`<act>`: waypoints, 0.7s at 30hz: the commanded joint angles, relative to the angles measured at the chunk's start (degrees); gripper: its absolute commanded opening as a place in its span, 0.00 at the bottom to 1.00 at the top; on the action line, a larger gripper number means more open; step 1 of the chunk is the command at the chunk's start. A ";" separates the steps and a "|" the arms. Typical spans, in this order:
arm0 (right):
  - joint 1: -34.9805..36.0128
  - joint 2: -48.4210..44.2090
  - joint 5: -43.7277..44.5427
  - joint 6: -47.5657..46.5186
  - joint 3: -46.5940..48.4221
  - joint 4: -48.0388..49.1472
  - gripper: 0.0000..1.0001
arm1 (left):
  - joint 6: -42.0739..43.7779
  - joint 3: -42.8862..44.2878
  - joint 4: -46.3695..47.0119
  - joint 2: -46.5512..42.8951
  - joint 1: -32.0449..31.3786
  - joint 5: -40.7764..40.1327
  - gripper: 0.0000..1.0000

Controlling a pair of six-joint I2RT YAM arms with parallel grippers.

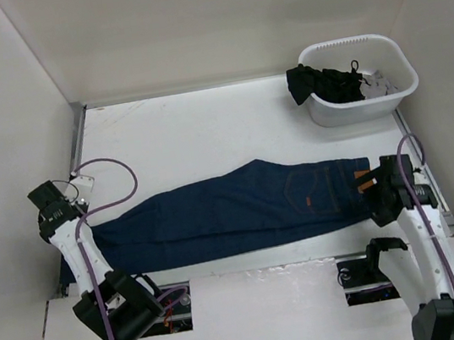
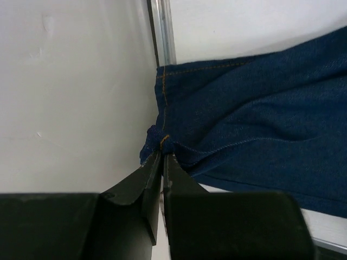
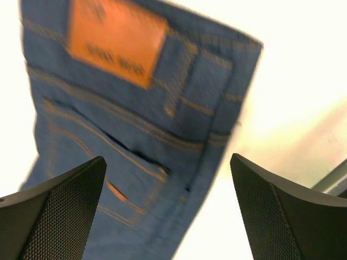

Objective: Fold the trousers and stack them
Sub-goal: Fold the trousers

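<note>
The trousers (image 1: 233, 207), dark blue jeans folded lengthwise, lie flat across the table with the leg ends to the left and the waistband to the right. My left gripper (image 2: 161, 154) is shut on a bunched bit of the leg hem (image 2: 162, 135), close to the left wall and its metal rail. Over the waistband end my right gripper (image 3: 167, 157) hangs open, holding nothing. Below its fingers I see the trousers (image 3: 124, 108) with the tan patch (image 3: 116, 43), a back pocket and a belt loop. In the top view the right gripper (image 1: 380, 180) stands at the waistband's right edge.
A white basket (image 1: 403, 88) with black garments (image 1: 325, 83) stands at the back right corner. White walls enclose the table on the left, back and right. A metal rail (image 2: 162, 32) runs along the left wall.
</note>
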 commanded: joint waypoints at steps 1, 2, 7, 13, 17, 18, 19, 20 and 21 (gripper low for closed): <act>-3.51 5.60 3.31 -0.14 3.93 2.41 1.00 | 2.93 -0.57 0.53 -2.49 0.29 -1.80 0.00; -4.30 8.23 2.78 -0.05 3.49 3.72 1.00 | 2.94 -0.49 0.44 -2.58 0.38 -1.98 0.00; -5.02 17.04 0.58 3.45 0.68 9.87 1.00 | 2.94 0.22 0.61 -2.67 1.34 -3.56 0.00; -5.01 25.65 0.14 3.99 0.24 16.64 0.93 | 3.46 0.39 1.14 -2.76 2.22 -4.00 0.00; -5.28 27.24 -2.85 6.09 -1.08 22.97 0.23 | 2.94 -0.13 2.37 -2.32 2.31 -3.39 0.01; -5.63 27.59 -2.76 7.23 -1.08 23.50 0.04 | 2.94 -0.48 3.33 -2.06 2.23 -3.04 0.01; -6.15 27.86 -2.50 7.77 -1.08 23.86 0.00 | 2.94 -0.92 4.73 -1.71 2.14 -2.60 0.01; -6.94 27.86 -2.15 8.73 -1.08 24.47 0.00 | 2.94 -1.36 6.40 -1.18 1.53 -2.25 0.01; -7.64 27.16 -1.45 9.96 -1.25 25.87 0.00 | 2.85 -1.63 8.33 -0.39 0.83 -1.90 0.01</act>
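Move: The right gripper hovers wide open above the trousers' near waistband corner, which lies about 2 cm ahead, 2 cm to its right and 6 cm below. At that same lower level, the brown label is roughly 7 cm ahead and 2 cm right of the hand, and the back pocket some 6 cm ahead and 14 cm left. From the left gripper, still pinching a raised hem corner, the waistband corner is about 84 cm to the right, 2 cm back and 12 cm lower. Bring the open right gripper a touch forward and right, then straight down about 5 cm onto the near waistband corner, tipping the fingers some 10 degrees steeper. Shut the fingers on the denim and carry it forward roughly 3 cm, low over the table. Keep the hem corner pinched in the left gripper, easing it about 2 cm to the left and slightly back. ##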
